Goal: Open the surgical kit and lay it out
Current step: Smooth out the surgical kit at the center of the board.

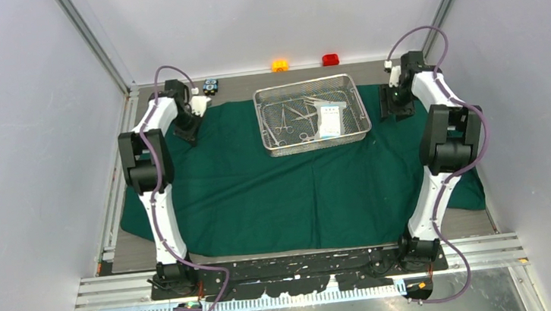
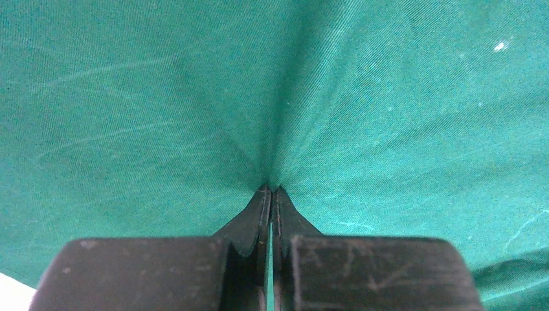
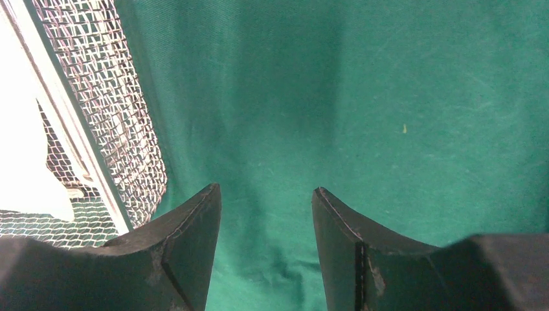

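The dark green cloth [image 1: 261, 195] lies spread over the table. On its far part stands the silver wire-mesh tray [image 1: 317, 145], holding steel instruments [image 1: 288, 120] and a white-blue packet [image 1: 330, 120]. My left gripper [image 1: 188, 133] is at the cloth's far left corner. In the left wrist view its jaws [image 2: 272, 189] are pressed together on a pinched fold of the cloth [image 2: 162, 97], which puckers toward the tips. My right gripper [image 1: 394, 110] is at the far right, just beside the tray. It stands open [image 3: 265, 191] over the cloth [image 3: 401, 97], with the tray's mesh wall [image 3: 110, 97] to its left.
An orange block [image 1: 280, 65] and a red block [image 1: 330, 59] sit by the back wall. A black-blue block [image 1: 209, 86] lies next to the left arm's wrist. Grey walls and metal frame posts close in the table on three sides.
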Controlling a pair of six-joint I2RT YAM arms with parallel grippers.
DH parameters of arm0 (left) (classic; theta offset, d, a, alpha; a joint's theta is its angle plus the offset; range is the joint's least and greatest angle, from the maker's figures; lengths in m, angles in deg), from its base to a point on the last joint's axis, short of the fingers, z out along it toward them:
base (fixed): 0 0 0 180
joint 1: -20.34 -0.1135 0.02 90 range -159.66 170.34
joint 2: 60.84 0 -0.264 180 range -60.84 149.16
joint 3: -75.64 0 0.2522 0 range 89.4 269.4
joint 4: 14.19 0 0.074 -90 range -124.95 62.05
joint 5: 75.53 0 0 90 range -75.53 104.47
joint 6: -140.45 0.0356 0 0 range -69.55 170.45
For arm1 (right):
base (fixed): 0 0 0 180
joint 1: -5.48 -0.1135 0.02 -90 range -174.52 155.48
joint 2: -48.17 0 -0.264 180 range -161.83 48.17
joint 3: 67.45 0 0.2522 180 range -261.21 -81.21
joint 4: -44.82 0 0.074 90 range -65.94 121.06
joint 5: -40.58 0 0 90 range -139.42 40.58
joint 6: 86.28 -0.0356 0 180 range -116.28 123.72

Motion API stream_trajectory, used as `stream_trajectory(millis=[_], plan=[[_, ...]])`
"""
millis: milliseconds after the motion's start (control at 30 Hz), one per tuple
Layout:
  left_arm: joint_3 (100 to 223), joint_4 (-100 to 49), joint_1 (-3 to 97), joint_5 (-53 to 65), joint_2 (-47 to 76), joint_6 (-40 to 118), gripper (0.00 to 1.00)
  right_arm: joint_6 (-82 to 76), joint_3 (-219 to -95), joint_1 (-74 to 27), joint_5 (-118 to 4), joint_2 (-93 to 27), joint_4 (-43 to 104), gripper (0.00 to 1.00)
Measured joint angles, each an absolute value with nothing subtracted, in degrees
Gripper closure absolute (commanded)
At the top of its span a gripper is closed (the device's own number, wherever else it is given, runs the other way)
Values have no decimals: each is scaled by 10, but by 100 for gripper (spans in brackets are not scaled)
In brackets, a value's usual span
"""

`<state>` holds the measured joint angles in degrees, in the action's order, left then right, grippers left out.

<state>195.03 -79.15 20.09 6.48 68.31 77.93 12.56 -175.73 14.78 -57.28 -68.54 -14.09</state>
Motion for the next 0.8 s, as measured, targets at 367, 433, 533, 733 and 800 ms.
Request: stream_trajectory(millis=[367, 433, 533, 733, 800], plan=[[2013, -797, 185, 107, 719, 779, 100, 121, -1766, 129, -574, -715, -142, 43], [2032, -798, 178, 117, 730, 780, 100, 121, -1766, 126, -574, -717, -142, 43], [2045, -798, 169, 131, 739, 782, 100, 119, -1766, 126, -573, -718, -142, 43], [2056, -800, 159, 154, 746, 795, 100, 119, -1768, 126, -570, -718, -142, 44], [2060, -800, 158, 160, 749, 797, 100, 119, -1769, 126, -567, -718, -143, 44]])
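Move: The left hand is already shut on the drape and takes it towards the board's far left corner, about 24 cm to its left and 23 cm ahead. The instrument tray stands some 47 cm to its right and 4 cm ahead; the toy car is about 20 cm ahead and 10 cm right. The right hand hovers open roughly 5 cm above the drape directly below, with the tray some 29 cm left and 4 cm ahead. Left hand, still pinching the drape, drags it about 7 cm left and slightly forward; open right sinks 2 cm. ##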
